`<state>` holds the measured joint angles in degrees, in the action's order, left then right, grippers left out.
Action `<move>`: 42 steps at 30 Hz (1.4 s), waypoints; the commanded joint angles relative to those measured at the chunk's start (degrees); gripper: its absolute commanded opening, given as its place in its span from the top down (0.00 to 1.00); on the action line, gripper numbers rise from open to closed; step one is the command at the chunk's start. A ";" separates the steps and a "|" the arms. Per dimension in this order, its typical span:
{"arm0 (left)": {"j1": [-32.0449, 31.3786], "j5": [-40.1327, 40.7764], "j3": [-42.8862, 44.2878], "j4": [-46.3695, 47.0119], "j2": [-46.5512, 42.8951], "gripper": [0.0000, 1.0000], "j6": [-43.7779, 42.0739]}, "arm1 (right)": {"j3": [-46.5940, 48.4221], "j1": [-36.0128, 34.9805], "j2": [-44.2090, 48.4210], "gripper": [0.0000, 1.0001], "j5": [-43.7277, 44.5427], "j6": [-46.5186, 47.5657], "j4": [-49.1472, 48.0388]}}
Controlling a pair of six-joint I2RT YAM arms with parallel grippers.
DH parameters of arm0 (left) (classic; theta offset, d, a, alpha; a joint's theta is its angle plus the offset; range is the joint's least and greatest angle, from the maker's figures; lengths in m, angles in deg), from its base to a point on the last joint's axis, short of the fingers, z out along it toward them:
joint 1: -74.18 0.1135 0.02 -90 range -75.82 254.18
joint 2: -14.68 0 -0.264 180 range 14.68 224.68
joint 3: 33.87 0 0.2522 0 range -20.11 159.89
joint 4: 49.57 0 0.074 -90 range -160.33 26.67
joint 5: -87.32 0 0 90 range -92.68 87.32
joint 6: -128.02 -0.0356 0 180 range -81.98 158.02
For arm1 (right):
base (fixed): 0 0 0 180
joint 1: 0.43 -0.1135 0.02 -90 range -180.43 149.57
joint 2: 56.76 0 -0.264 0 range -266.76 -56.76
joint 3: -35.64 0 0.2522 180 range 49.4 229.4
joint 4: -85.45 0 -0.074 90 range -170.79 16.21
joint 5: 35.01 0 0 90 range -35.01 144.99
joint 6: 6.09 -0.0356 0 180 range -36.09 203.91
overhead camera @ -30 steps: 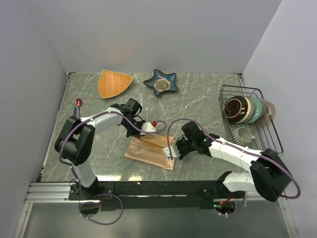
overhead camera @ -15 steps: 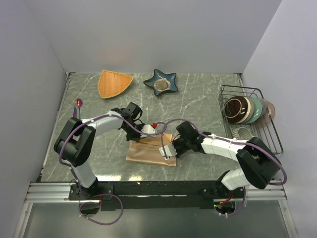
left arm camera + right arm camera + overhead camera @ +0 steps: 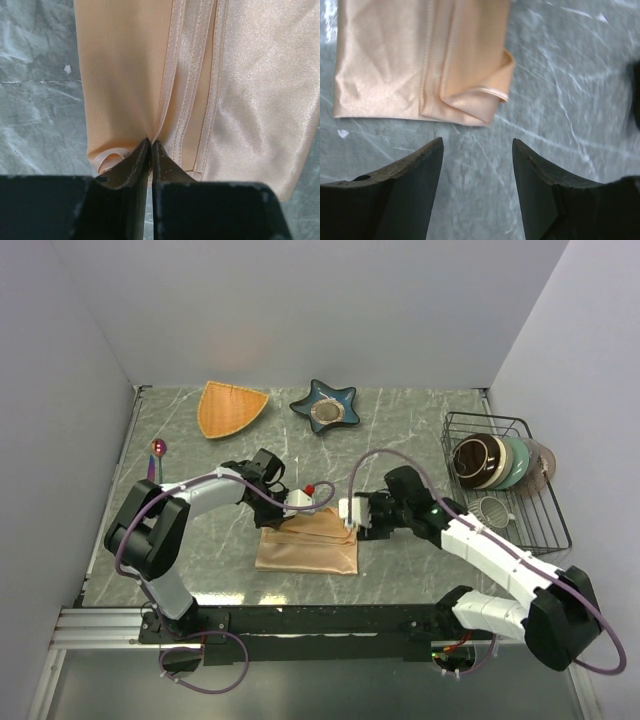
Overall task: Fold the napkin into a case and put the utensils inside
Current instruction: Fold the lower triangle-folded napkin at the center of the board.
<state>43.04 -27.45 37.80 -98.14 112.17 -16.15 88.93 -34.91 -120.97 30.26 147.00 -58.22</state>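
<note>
The peach-orange napkin lies folded into a rough rectangle near the table's middle front. My left gripper sits at its far edge. In the left wrist view its jaws are pinched on a crease of the napkin, with only a hairline gap between them. My right gripper hovers at the cloth's right far corner. It stands open over bare table, with nothing between its fingers. The napkin's folded corner lies just ahead of it. One iridescent spoon of the utensils lies at the far left edge.
An orange fan-shaped dish and a blue star-shaped dish sit at the back. A wire rack at the right holds bowls and a mug. Grey walls close in the left and right sides.
My right gripper has opened, let go of the napkin and drawn back up and to the right. The cloth now lies flatter and squarer. The left gripper has hardly moved.
</note>
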 commanded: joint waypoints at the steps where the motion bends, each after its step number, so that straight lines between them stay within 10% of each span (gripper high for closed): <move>1: 0.02 -1.15 -2.10 -1.32 -0.81 0.88 1.96 | 6.07 4.50 2.59 0.39 -2.69 -19.46 2.41; 8: -0.07 -1.07 -2.54 -0.52 -1.16 0.88 3.46 | 16.97 10.21 -11.95 0.51 -5.05 -56.87 2.83; 16: 0.02 -0.19 -3.07 -0.70 -1.95 0.87 2.85 | 21.12 11.72 -24.73 0.54 -9.20 -77.82 1.34; 37: 0.02 0.08 -5.00 0.09 -3.01 0.86 2.14 | 19.01 11.63 -34.76 0.51 -11.83 -90.25 -2.62; 42: 0.02 0.34 -5.09 0.09 -3.19 0.86 1.88 | 18.66 11.71 -34.50 0.65 -13.06 -90.08 -2.53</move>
<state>43.09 -27.28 34.22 -95.63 109.31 -13.68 107.61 -23.41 -155.72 18.72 57.52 -59.80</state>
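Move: My right hand is open about 9 cm above the board, just off the napkin's right end. The turned-over flap there lies about 9 cm below it, roughly 3 cm ahead and 4 cm to its left. The napkin's left end, pinched in my left fingers, is some 18 cm left and 1 cm ahead of my right hand; the near panel's middle is about 10 cm left and 5 cm back. From my left hand the flap lies about 15 cm to the right, level with it. I swing my right hand up and forward about 6 cm, then drop it some 9 cm from the top of that arc, easing slightly back and left until its fingertips hover over the flap. On the way the wrist rolls roughly 100 degrees about the fingers, clockwise from above, and the half-open fingers narrow. My left fingers keep their pinch on the left end. ##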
